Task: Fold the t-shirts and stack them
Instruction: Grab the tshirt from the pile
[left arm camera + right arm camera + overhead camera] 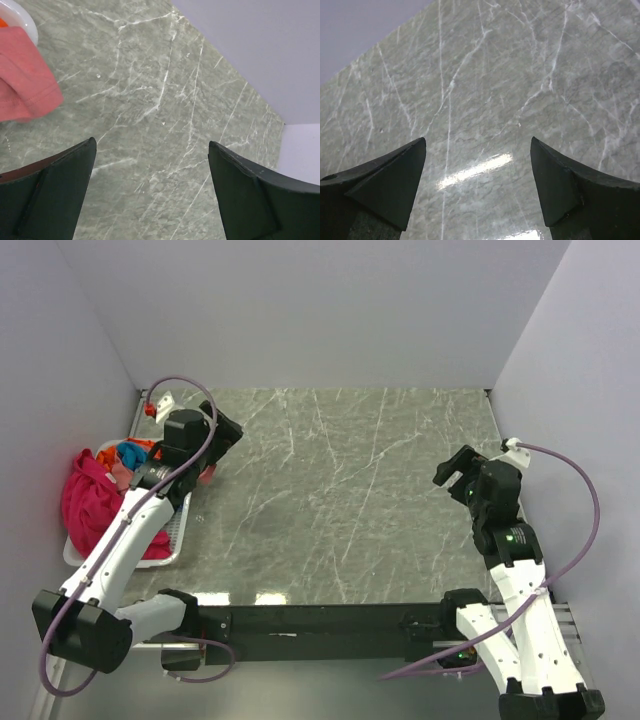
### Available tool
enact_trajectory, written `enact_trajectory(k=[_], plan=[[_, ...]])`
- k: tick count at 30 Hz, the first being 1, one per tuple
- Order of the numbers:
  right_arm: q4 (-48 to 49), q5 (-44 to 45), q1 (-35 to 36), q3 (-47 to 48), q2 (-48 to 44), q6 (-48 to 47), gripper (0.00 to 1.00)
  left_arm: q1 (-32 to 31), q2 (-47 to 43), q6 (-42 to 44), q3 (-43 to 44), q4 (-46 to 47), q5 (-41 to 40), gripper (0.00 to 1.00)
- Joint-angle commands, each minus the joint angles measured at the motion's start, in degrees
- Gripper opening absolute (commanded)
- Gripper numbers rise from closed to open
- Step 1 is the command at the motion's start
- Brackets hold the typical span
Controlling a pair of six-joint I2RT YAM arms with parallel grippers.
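A heap of t-shirts lies in a white basket (180, 532) at the table's left edge: a bright magenta-pink shirt (88, 502) on the near side, with orange, teal-blue and dusty pink cloth (128, 462) behind it. A dusty pink shirt edge (27, 80) hangs over the basket rim in the left wrist view. My left gripper (222, 440) is open and empty, above the table just right of the basket; it also shows in the left wrist view (152, 145). My right gripper (452, 472) is open and empty at the table's right side, over bare marble in its wrist view (477, 142).
The grey marble table (350, 500) is bounded by walls at the back, left and right. A small white bracket with a red knob (153, 406) is mounted on the left arm's wrist. Purple cables loop off both arms.
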Motion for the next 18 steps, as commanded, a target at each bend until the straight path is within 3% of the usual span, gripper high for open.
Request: enact_trajectory(k=[1,8,13,18], plan=[[0.3,2.5,-0.2,1.9,0.9,-1.4,0.91,0.1,-0.4,0.2,1.3,-1.7,-2.8,0.99],[4.6,-2.7,-0.2,-0.9,0.0,-2.0,0.91,2.6,3.0,-3.9,5.5,-12.3,-10.5,0.99],[5.4,-3.5,-0.3,-1.3,0.0,-2.6,0.92,18.0,3.8,-4.2,5.5,-18.0,-10.1,0.99],[5.8,-4.2,-0.2,-1.5,1.6,-2.3,0.93,25.8,1.6,-6.9,4.7,-21.4,-18.1,0.99]])
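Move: The pile of t-shirts in the white basket has its middle roughly 24 cm to the left hand's left, 10 cm back towards the base and 18 cm below. The salmon shirt hanging over the basket's near rim is about 11 cm left of that hand and level with it in reach; the blue shirt lies some 19 cm left and 8 cm back, the crimson one 33 cm left and 12 cm back. From the right hand the pile is about 68 cm straight left and 16 cm lower. The left hand starts slowly, easing down a few centimetres, then sweeps quickly leftward about 18 cm in all, off the bare table, past above the salmon shirt and out over the shirts in the basket, drawing slightly back at the end. As it goes the wrist turns some 35 degrees counter-clockwise and tips its fingers further down by about 15, the fingers staying wide open and still clear above the cloth. ##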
